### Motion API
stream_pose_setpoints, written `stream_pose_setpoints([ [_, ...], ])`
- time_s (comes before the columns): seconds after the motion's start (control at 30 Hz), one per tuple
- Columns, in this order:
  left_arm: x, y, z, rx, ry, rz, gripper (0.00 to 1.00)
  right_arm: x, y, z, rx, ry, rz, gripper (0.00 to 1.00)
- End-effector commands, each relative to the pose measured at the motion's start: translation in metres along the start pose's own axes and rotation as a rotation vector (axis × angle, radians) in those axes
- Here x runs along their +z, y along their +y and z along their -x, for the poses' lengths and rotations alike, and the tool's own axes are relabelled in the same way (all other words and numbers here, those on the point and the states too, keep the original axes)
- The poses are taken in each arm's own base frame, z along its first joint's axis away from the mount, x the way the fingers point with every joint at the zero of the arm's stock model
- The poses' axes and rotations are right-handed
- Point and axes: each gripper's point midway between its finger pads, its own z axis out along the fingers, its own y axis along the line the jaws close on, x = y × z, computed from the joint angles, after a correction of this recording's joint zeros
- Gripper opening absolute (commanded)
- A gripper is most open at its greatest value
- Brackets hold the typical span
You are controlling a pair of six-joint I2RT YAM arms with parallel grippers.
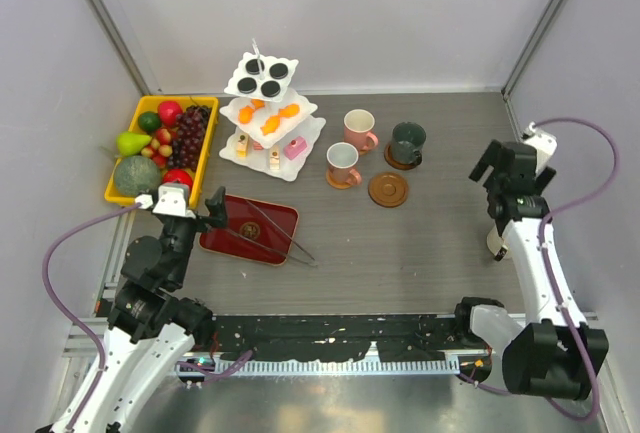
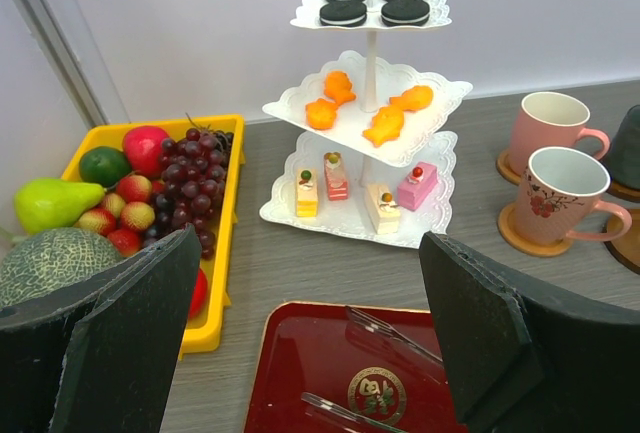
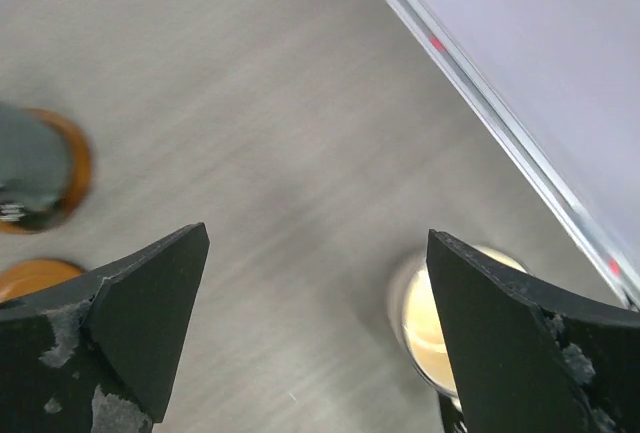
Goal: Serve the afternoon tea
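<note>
The white three-tier stand (image 1: 266, 113) (image 2: 368, 123) stands at the back left. It holds black round pastries on top, orange ones in the middle and pink and cream ones below. Two pink mugs (image 1: 358, 130) (image 1: 342, 163) sit on coasters, a green mug (image 1: 407, 141) (image 3: 28, 168) sits on another, and one brown coaster (image 1: 388, 190) is bare. A beige mug (image 1: 496, 244) (image 3: 428, 321) stands at the right, half hidden by my right arm. My right gripper (image 1: 497, 175) (image 3: 315, 333) hangs open above the table beside that mug, holding nothing. My left gripper (image 1: 207, 211) (image 2: 310, 333) is open over the red tray.
A red tray (image 1: 250, 230) (image 2: 300, 373) with metal tongs (image 1: 280, 236) lies in front of the stand. A yellow tray of fruit (image 1: 130, 185) (image 2: 225, 253) sits at the far left. Walls close in the back and both sides.
</note>
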Motion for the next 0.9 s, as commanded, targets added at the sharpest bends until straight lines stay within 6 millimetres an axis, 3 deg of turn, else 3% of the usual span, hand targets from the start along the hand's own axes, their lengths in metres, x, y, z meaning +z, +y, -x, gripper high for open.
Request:
stream_pose_setpoints([
  [0.0, 0.000, -0.003, 0.016, -0.018, -0.068, -0.012, 0.99, -0.010, -0.055, -0.041, 0.113, 0.079, -0.210, 0.97],
  [0.17, 0.000, -0.008, 0.016, -0.017, -0.065, -0.033, 0.99, 0.000, -0.065, -0.068, 0.168, 0.147, -0.231, 0.89],
  [0.43, 0.002, -0.010, 0.011, -0.009, -0.050, -0.039, 0.99, 0.037, -0.081, -0.111, 0.265, 0.279, -0.317, 0.76],
  [0.6, 0.003, -0.012, 0.009, -0.003, -0.041, -0.043, 0.99, 0.054, -0.080, -0.129, 0.273, 0.331, -0.292, 0.65],
  [0.67, 0.004, -0.012, 0.008, -0.003, -0.036, -0.042, 0.99, 0.060, -0.077, -0.131, 0.255, 0.347, -0.275, 0.53],
  [0.73, 0.005, -0.012, 0.008, 0.001, -0.035, -0.041, 0.99, 0.062, -0.072, -0.130, 0.240, 0.357, -0.242, 0.31],
  [0.87, 0.006, -0.012, 0.006, 0.006, -0.028, -0.043, 0.99, 0.059, -0.059, -0.123, 0.234, 0.344, -0.156, 0.10],
])
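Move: The cream cup stands about 8 cm back and 7 cm to the right of the right hand, its middle some 17 cm below. Counted from the same hand, the dark green mug on its coaster is about 14 cm ahead and 17 cm left, and the empty coaster roughly 4 cm ahead and 21 cm left, on the table. From the idle left hand the cream cup lies some 62 cm to the right, about level fore and aft, far below. Sink the open right gripper about 16 cm to the cream cup, first swinging it back some 6 cm and a little to the right, then going mostly down. Tip the fingers down and turn the hand clockwise, each about 20 degrees, then close them over the cup's front-left rim, one finger inside and one outside, to pinch the wall. ##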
